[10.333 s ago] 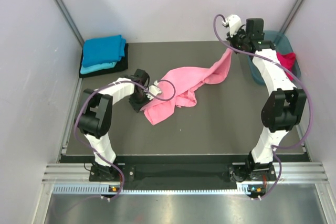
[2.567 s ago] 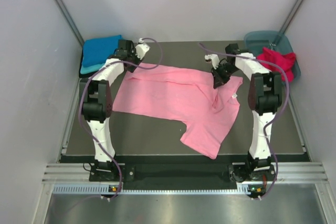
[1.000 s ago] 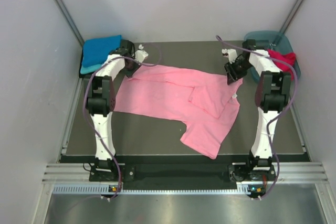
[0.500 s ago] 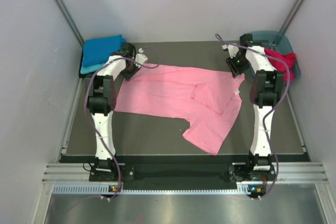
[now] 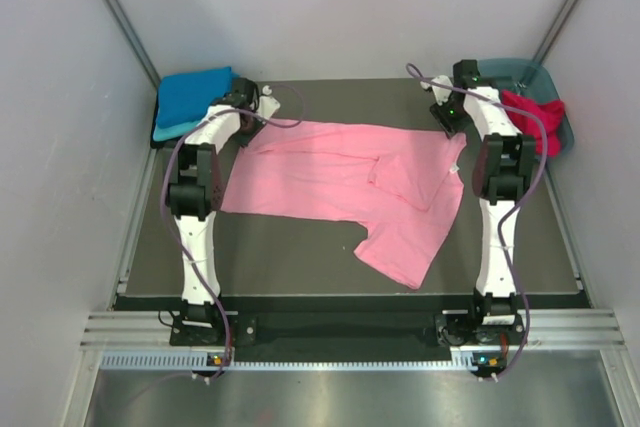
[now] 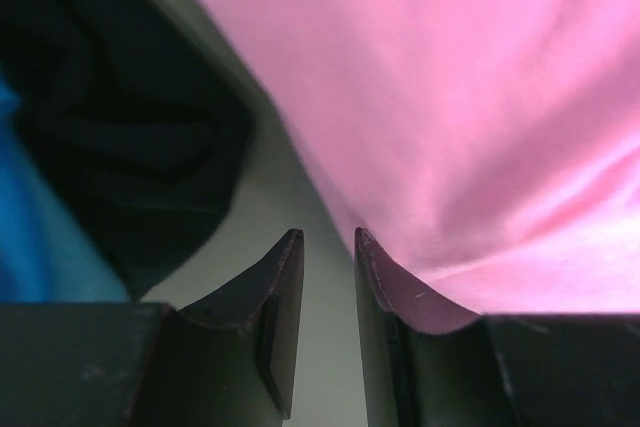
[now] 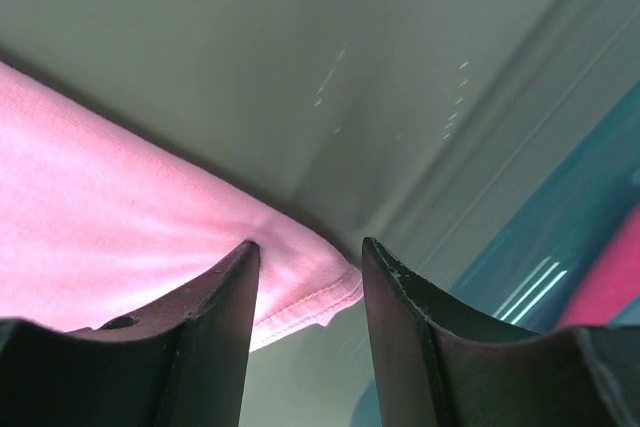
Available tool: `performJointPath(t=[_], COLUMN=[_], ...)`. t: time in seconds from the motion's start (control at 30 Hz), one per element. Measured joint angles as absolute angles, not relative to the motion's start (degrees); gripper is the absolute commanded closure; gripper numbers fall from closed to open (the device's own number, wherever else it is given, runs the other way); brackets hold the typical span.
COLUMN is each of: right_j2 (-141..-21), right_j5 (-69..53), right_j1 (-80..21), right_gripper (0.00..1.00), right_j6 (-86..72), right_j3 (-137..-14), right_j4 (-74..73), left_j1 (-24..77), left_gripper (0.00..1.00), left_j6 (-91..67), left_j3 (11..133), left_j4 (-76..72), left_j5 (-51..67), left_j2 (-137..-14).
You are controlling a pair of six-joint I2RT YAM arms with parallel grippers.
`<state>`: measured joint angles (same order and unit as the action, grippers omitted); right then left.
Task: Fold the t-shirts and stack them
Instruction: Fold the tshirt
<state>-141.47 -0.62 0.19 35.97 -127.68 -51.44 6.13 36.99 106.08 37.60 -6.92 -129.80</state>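
The light pink t-shirt (image 5: 340, 172) lies spread on the dark table, with a folded flap near its right part and one sleeve reaching toward the front. My left gripper (image 5: 250, 119) is at the shirt's back left corner. Its jaws stand slightly apart over bare table (image 6: 328, 237), with the pink cloth (image 6: 450, 97) just to their right. My right gripper (image 5: 450, 122) is at the back right corner, open, with the hemmed shirt corner (image 7: 300, 282) lying loose between the jaws (image 7: 305, 247). Folded bright blue (image 5: 195, 95), turquoise (image 5: 172, 131) and black (image 6: 130, 127) shirts are stacked at the back left.
The blue-grey tub (image 5: 505, 72) stands at the back right with the crimson red shirt (image 5: 535, 117) hanging in it. Its wall shows in the right wrist view (image 7: 540, 257). Grey walls close in the left, back and right sides.
Both grippers have moved toward the back corners. The pink shirt has been drawn flatter and a little backward. The right gripper has shifted back and right, close to the tub.
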Motion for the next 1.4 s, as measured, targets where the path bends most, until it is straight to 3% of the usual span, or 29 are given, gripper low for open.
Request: performJointPath(t=[0.3, 0.4, 0.87, 1.17, 1.4], right_j2=[-142.5, -139.3, -95.0, -80.0, -62.1], right_j5=[-1.7, -4.0, -23.6, -25.5, -24.1], right_j1=[0.1, 0.0, -2.8, -17.6, -29.1], right_gripper=[0.52, 0.52, 0.50, 0.50, 0.53], right_j6=[36.9, 37.0, 44.2, 55.2, 56.9], right_j3=[-129.0, -124.3, -90.2, -58.4, -43.1], right_j4=[-46.8, -44.6, -40.9, -50.3, -52.8], left_j1=[6.7, 7.5, 9.5, 9.3, 9.0], left_gripper=[0.66, 0.66, 0.64, 0.66, 0.65], left_j6=[31.8, 31.0, 33.3, 23.9, 18.9], left_j3=[114.7, 116.2, 94.6, 89.3, 80.2], left_j4=[28.4, 24.9, 26.0, 35.0, 37.1], left_j5=[-4.9, -3.9, 5.9, 6.7, 6.6], left_j2=[-127.5, -125.2, -110.1, -108.0, -99.5])
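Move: About 42 cm back and 19 cm left of the right hand is the end of the near sleeve. The collar tag is some 12 cm back and 4 cm left of that hand, the folded-in sleeve 13 cm back and 20 cm left, the bin 6 cm ahead and 20 cm right. From the left hand, the near hem corner is roughly 24 cm back and 1 cm left; the blue stack is 11 cm ahead, 15 cm left. Nudging the far collar-side edge about 2 cm farther forward, the right hand lifts off, arcs high and swings some 40 cm back and 16 cm left, sinking over the near sleeve while turning nearly 60 degrees counter-clockwise. The left hand rises forward off the far hem corner, then comes back and down towards the near hem corner. Both keep their openings. ##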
